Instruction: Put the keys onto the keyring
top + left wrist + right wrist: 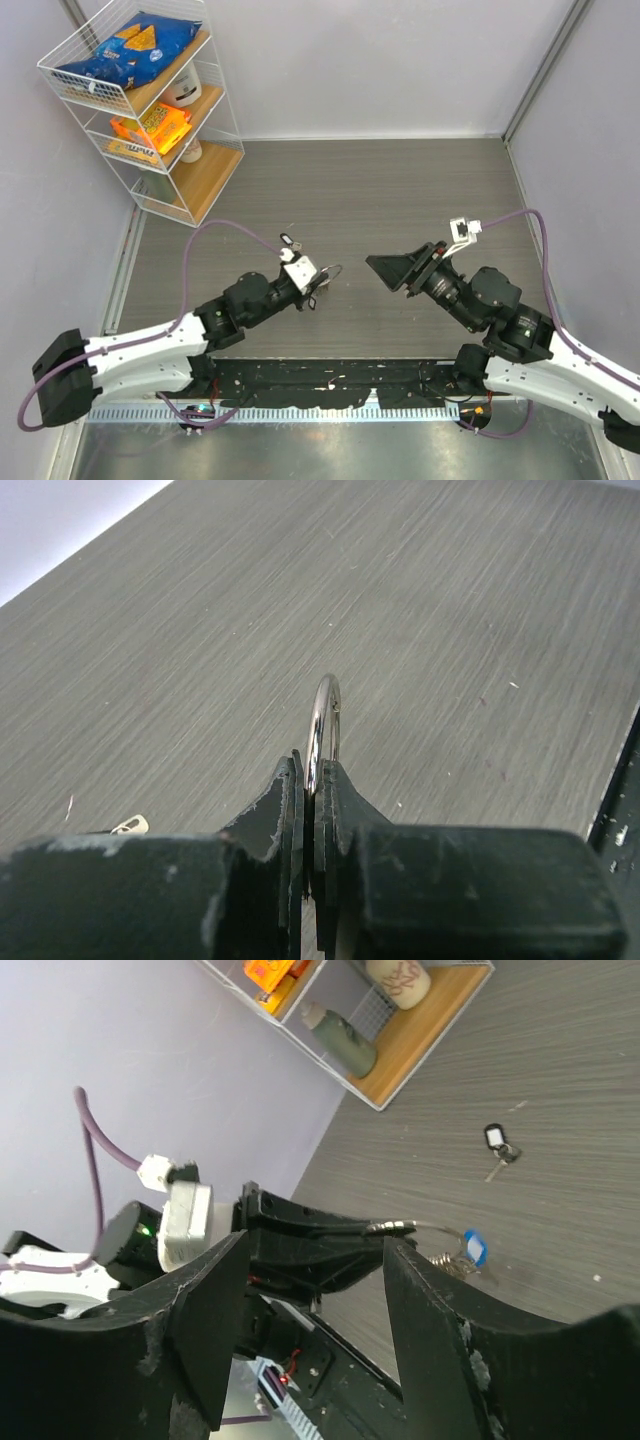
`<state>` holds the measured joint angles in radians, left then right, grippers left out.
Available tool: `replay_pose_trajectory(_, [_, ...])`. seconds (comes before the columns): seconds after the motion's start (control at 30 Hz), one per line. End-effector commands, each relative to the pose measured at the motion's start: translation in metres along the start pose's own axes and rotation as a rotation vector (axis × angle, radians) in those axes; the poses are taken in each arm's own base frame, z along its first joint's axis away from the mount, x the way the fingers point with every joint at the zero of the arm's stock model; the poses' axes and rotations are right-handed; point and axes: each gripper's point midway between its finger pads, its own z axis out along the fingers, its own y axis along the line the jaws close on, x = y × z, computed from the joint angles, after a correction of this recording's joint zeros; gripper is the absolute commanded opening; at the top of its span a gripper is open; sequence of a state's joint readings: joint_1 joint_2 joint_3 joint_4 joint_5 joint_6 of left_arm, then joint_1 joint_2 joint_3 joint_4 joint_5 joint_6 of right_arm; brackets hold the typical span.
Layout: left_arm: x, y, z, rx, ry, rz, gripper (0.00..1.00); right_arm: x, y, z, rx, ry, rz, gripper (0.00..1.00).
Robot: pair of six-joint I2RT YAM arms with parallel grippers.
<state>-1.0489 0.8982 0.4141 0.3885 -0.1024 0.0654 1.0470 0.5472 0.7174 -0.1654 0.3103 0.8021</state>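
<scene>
My left gripper [316, 284] [308, 770] is shut on the keyring [322, 720] [331, 272], a thin silver loop that stands edge-on out of its tips above the table. In the right wrist view a blue-tagged key [474, 1247] and other small silvery keys [455, 1263] hang at that ring [425, 1226]. A separate key with a dark tag [495, 1140] [288, 240] lies flat on the table behind the left gripper. My right gripper [386, 274] [318, 1250] is open and holds nothing. It faces the ring from the right, a short gap away.
A white wire shelf [222, 110] [440, 1030] with snack bags and jars stands at the back left corner. A black perforated rail [330, 385] runs along the near edge between the arm bases. Grey walls close the table at the back and both sides.
</scene>
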Motion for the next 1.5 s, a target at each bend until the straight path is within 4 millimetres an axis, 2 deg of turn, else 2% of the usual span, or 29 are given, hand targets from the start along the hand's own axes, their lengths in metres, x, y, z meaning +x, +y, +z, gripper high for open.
replay_pose_trajectory(0.0, [-0.037,0.012,0.028,-0.063,-0.041,0.013,0.0,0.009,-0.033,-0.008,0.104,-0.002,-0.035,0.62])
replay_pose_trajectory(0.1, [-0.029,0.018,0.047,-0.102,0.032,0.033,0.0,0.007,-0.04,-0.018,0.104,-0.019,-0.023,0.62])
replay_pose_trajectory(0.2, [-0.033,0.029,0.066,-0.158,0.079,0.093,0.0,0.008,-0.045,-0.025,0.102,-0.028,-0.011,0.62])
replay_pose_trajectory(0.37, [-0.029,0.048,0.099,-0.245,0.171,0.243,0.0,0.01,-0.051,-0.032,0.107,-0.028,-0.001,0.62])
replay_pose_trajectory(0.4, [-0.017,0.048,0.106,-0.249,0.209,0.276,0.0,0.009,-0.051,-0.035,0.105,-0.032,0.002,0.62])
replay_pose_trajectory(0.47, [-0.007,0.048,0.117,-0.262,0.255,0.323,0.0,0.007,-0.052,-0.039,0.104,-0.042,0.003,0.62])
replay_pose_trajectory(0.6, [0.032,0.018,0.131,-0.21,0.376,0.414,0.01,0.0,-0.054,-0.047,0.108,-0.064,0.007,0.62])
replay_pose_trajectory(0.77, [0.084,-0.03,0.135,-0.124,0.508,0.492,0.33,-0.008,-0.056,-0.057,0.114,-0.083,0.004,0.62])
replay_pose_trajectory(0.9, [0.102,-0.07,0.127,-0.046,0.517,0.468,0.54,-0.014,-0.058,-0.064,0.129,-0.099,-0.001,0.62])
replay_pose_trajectory(0.97, [0.096,-0.082,0.121,-0.033,0.487,0.445,0.64,-0.018,-0.06,-0.067,0.136,-0.113,-0.002,0.62])
replay_pose_trajectory(1.07, [0.073,-0.081,0.107,-0.043,0.425,0.387,0.71,-0.022,-0.061,-0.071,0.15,-0.123,-0.007,0.62])
replay_pose_trajectory(1.2, [0.039,-0.069,0.085,-0.062,0.336,0.315,0.76,-0.03,-0.06,-0.074,0.155,-0.15,-0.004,0.63])
replay_pose_trajectory(1.3, [0.023,-0.062,0.067,-0.069,0.295,0.269,0.83,-0.034,-0.059,-0.075,0.157,-0.166,-0.004,0.63])
replay_pose_trajectory(1.33, [0.022,-0.06,0.062,-0.073,0.285,0.256,0.9,-0.036,-0.058,-0.075,0.159,-0.169,-0.007,0.63])
replay_pose_trajectory(1.47, [0.004,-0.044,0.041,-0.123,0.236,0.215,0.92,-0.03,-0.061,-0.065,0.189,-0.143,-0.044,0.63])
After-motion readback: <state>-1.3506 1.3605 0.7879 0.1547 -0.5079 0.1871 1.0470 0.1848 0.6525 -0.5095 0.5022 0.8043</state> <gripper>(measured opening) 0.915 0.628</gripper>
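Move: My left hand still holds the big keyring shut in its fingers, with the tagged keys hanging from it. The bare table spot it is bound for lies about 11 cm to its right, 4 cm ahead and 17 cm below. The loose key with the black fob lies some 13 cm ahead and 8 cm left; the table's near edge is about 13 cm straight back. From my empty right hand the spot is roughly 5 cm ahead, 3 cm left and 29 cm down. I swing my left hand forward and right, about 10 cm ahead, then curve it down and back towards the table, tipping the fingers down some 40 degrees. During that descent I start opening, let go of the keyring low over the table, then rise about 10 cm and drift left with the fingers almost fully open. My open right hand clears off to the right and a little down. ##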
